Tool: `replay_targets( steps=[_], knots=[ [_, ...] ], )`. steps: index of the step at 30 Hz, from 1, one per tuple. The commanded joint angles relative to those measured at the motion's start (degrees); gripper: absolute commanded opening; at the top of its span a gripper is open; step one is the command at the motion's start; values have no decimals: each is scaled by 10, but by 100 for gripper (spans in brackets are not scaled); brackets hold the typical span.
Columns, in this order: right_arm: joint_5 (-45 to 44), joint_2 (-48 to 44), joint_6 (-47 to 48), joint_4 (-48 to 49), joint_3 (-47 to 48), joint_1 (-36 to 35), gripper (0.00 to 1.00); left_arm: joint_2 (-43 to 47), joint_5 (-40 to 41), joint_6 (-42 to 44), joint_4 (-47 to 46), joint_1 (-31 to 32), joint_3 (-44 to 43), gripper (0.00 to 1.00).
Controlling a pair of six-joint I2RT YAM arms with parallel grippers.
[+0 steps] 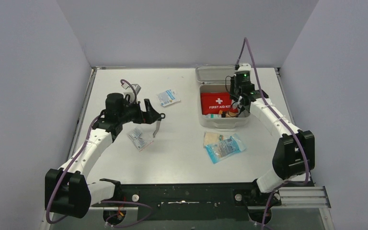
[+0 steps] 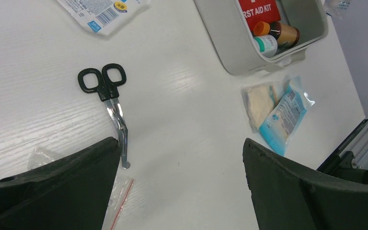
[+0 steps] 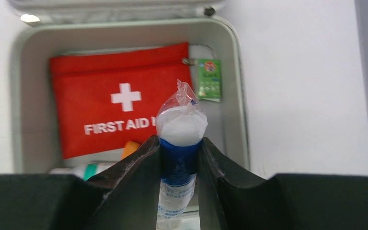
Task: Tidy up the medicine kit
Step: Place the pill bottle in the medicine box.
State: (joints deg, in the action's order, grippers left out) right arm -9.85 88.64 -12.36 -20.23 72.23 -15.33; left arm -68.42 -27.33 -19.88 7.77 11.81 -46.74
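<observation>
The medicine kit (image 1: 223, 120) is a pale grey box standing open at the back right, its lid (image 1: 214, 73) laid back. Inside lie a red First Aid Kit pouch (image 3: 110, 108) and small bottles (image 2: 275, 36). My right gripper (image 3: 179, 141) hovers over the kit's right side (image 3: 235, 96), shut on a plastic-wrapped white roll with a blue band (image 3: 182, 127). Black-handled scissors (image 2: 108, 93) lie flat on the table. My left gripper (image 2: 178, 143) is open just above them, the blade tip beside its left finger (image 2: 76, 182).
A blue packet (image 1: 226, 147) and a gauze pad (image 1: 212, 138) lie in front of the kit. A white and blue packet (image 1: 168, 97) sits mid-table. A clear zip bag (image 1: 139, 138) lies under my left arm. A small green box lies beside the pouch.
</observation>
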Motion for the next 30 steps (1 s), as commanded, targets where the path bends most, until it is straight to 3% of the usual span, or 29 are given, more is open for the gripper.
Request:
replay_targets(
  steps=[1,19,30],
  knots=[
    [-105,29,72,-29,17,2,28,19,12,48,27,14,-7,97],
    [-154,171,135,-56,39,20,28,30,40,66,51,28,-13,97],
    [-150,217,142,-88,52,23,34,30,40,66,51,27,-14,97]
  ],
)
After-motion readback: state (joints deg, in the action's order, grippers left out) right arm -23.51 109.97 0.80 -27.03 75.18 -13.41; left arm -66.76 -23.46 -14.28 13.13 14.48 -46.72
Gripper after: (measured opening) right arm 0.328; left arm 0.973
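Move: My right hand already holds the pill bottle high over the medicine box. The free spot for it in the near right part lies about 7 cm right and 15 cm below, level fore and aft; from my left hand that spot is roughly 38 cm right and 8 cm ahead, 15 cm down. The first aid pouch's middle is about 5 cm left and 4 cm ahead of my right hand, the green packet 4 cm right and 6 cm ahead, the brown bottle some 2 cm back, straight below. I sink my right hand about 14 cm into the box and carry the pill bottle some 7 cm to the right, past the pouch's corner to the gap beside the right wall. On the way the fingers tip about 25 degrees further down and the hand rolls left side down; right at the end they begin to ease their grip. My left hand, open and empty, settles back and down slightly. ##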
